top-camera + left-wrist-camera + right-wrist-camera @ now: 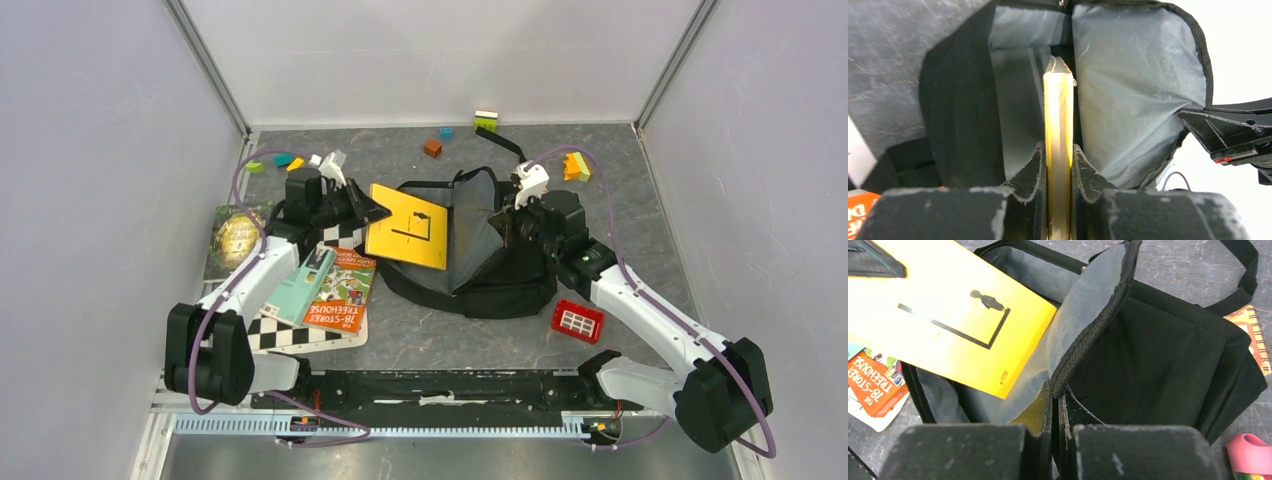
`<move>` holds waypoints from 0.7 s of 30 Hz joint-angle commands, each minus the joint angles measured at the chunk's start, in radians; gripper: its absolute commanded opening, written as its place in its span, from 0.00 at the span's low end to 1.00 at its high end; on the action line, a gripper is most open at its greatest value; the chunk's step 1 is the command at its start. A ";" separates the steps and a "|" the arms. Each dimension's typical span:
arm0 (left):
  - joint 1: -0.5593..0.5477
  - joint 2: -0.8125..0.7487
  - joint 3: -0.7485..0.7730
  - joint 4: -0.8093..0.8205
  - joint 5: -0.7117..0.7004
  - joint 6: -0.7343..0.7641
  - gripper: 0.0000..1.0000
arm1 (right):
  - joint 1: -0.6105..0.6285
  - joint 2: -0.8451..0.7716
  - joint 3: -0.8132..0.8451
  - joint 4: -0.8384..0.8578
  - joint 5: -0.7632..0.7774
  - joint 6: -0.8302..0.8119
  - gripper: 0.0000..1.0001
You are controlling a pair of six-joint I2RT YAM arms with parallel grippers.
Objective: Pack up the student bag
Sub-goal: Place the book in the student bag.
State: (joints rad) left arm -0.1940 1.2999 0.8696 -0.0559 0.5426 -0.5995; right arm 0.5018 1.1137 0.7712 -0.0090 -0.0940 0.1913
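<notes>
The student bag (505, 275) lies open in the middle of the table, its grey lining (472, 225) showing. My left gripper (372, 210) is shut on the near left edge of a yellow book (408, 227), whose far end reaches over the bag's mouth. In the left wrist view the book (1058, 110) stands edge-on between the two fingers of the left gripper (1058, 157), pointing into the grey lining (1133, 90). My right gripper (1055, 397) is shut on the zipped rim of the bag's flap (1088, 315), holding it up beside the yellow book (948, 325).
Left of the bag lie an orange treehouse book (345, 295), a mint case (300, 285), a chequered board (300, 335) and a dark green book (235, 235). A red item (578, 321) sits right of the bag. Small blocks (432, 148) are scattered along the back wall.
</notes>
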 commanded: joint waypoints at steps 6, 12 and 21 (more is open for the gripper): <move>-0.025 0.044 -0.079 0.164 0.079 -0.236 0.02 | -0.003 0.005 0.080 0.084 -0.036 0.058 0.00; -0.120 0.076 -0.083 0.214 -0.029 -0.307 0.02 | -0.003 0.013 0.058 0.126 -0.067 0.098 0.00; -0.309 0.206 -0.044 0.334 -0.205 -0.456 0.02 | 0.003 -0.002 0.038 0.150 -0.050 0.111 0.00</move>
State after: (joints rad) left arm -0.4213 1.4647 0.7719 0.1616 0.4286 -0.9562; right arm 0.5018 1.1316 0.7925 0.0376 -0.1543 0.2836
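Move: The left hand holds the yellow book by its near-left edge, over the open student bag. The bag's mouth lies about 9 cm to this hand's right, 6 cm back and 13 cm below. The raised flap, gripped by the right hand, stands some 17 cm right and 3 cm back; the treehouse book lies 17 cm back, 11 cm left, well below. From the right hand, the mouth is roughly 12 cm left, 4 cm back and 14 cm down. Still pinching the yellow book, the left hand brings its leading end down into the bag's mouth beside the flap's lining. It first sinks about 4 cm, easing back a little as the fingers tip some 15 degrees further down, then sweeps right towards the raised flap, for nearly 8 cm rightward in all. The right hand keeps its closed grip on the flap's edge, drawing it slightly left and up. ##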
